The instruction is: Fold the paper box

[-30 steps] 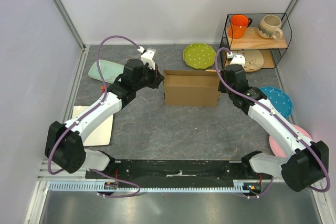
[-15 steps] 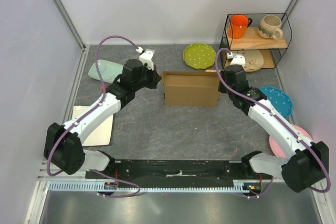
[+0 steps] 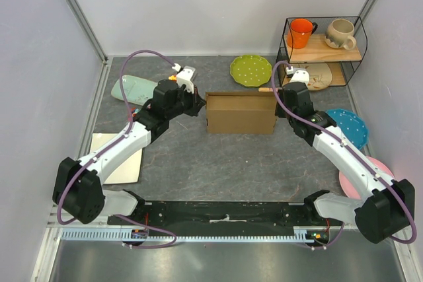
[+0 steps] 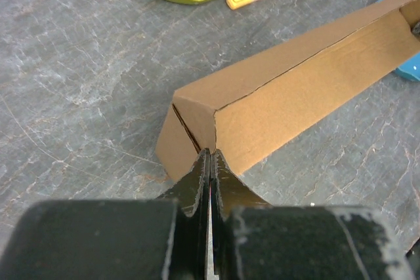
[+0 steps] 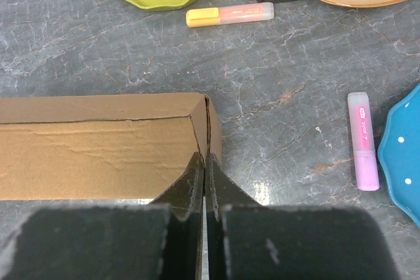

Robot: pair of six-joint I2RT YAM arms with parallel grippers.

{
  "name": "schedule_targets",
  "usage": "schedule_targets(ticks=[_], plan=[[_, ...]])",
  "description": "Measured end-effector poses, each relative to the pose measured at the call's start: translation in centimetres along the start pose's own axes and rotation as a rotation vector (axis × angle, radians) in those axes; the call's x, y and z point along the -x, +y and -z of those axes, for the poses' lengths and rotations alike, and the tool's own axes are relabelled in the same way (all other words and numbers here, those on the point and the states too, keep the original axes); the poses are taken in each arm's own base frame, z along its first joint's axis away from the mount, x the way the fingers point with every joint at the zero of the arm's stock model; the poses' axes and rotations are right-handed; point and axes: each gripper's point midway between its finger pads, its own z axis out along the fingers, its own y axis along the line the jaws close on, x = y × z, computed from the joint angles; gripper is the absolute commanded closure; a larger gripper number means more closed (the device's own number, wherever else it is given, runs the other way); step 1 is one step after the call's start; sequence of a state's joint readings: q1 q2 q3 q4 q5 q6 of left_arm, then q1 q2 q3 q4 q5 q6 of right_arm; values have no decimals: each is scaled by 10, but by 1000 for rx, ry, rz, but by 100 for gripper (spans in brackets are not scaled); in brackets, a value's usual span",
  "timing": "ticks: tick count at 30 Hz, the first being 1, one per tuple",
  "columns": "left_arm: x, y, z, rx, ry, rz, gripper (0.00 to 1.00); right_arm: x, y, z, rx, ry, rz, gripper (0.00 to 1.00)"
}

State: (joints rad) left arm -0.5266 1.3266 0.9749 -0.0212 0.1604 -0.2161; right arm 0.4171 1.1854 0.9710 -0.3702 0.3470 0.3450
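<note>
The paper box (image 3: 241,111), brown cardboard, stands as a long shallow box in the middle of the table. My left gripper (image 3: 198,105) is at its left end and my right gripper (image 3: 278,106) at its right end. In the left wrist view the jaws are shut, the left gripper (image 4: 210,155) touching the corner of the box (image 4: 308,90) where a flap seam runs. In the right wrist view the right gripper (image 5: 204,157) is shut too, its tips against the end wall of the box (image 5: 92,155), in line with a slit there. Nothing shows between either pair of fingers.
A green dotted plate (image 3: 250,70) lies behind the box, with an orange-pink highlighter (image 5: 230,14) beside it. A pink highlighter (image 5: 363,141) and a blue plate (image 3: 348,127) lie to the right, a pink plate (image 3: 360,176) nearer. A wire shelf (image 3: 322,47) holds mugs. A white board (image 3: 119,156) lies left.
My left arm has shifted a little, its wrist turning toward the box's left end. The box's top edge looks lower and narrower than before. The right arm has hardly moved.
</note>
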Motion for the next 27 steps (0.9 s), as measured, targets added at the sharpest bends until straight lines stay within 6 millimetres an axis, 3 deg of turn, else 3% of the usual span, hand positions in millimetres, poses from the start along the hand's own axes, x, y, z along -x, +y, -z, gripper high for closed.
schedule_targets(ticks=[4,10,15,27], plan=[[-18,-4,-4,-11,21,-2,98,0,0,0,1,-3,-1,100],[-18,-2,-6,0,-1,-6,98,-1,0,0,4,-10,-4,99],[-17,-2,-8,5,-9,-4,98,-1,-1,3,4,-10,-18,73],[-16,-2,-10,23,7,-5,98,-1,-8,14,-25,13,-27,59]])
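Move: The paper box stands between the hands, its middle about 11 cm to the left hand's right, 2 cm ahead and 4 cm below. From the right hand that middle is roughly 11 cm left, 2 cm ahead and 4 cm lower. Also from the right hand, down on the table, the yellow-capped marker lies some 18 cm ahead and 2 cm right, the pink marker 3 cm ahead and 16 cm right, the green plate 28 cm ahead and 5 cm left. The box's right end is let go: the right hand, shut on the flap edge there, first stays put, then opens to well under half and eases back about 1.5 cm and a little right, its tips left on either side of the corner. Before that, the left hand sinks roughly 2 cm with its shut tips still against the left end's flap edge, then holds there. ##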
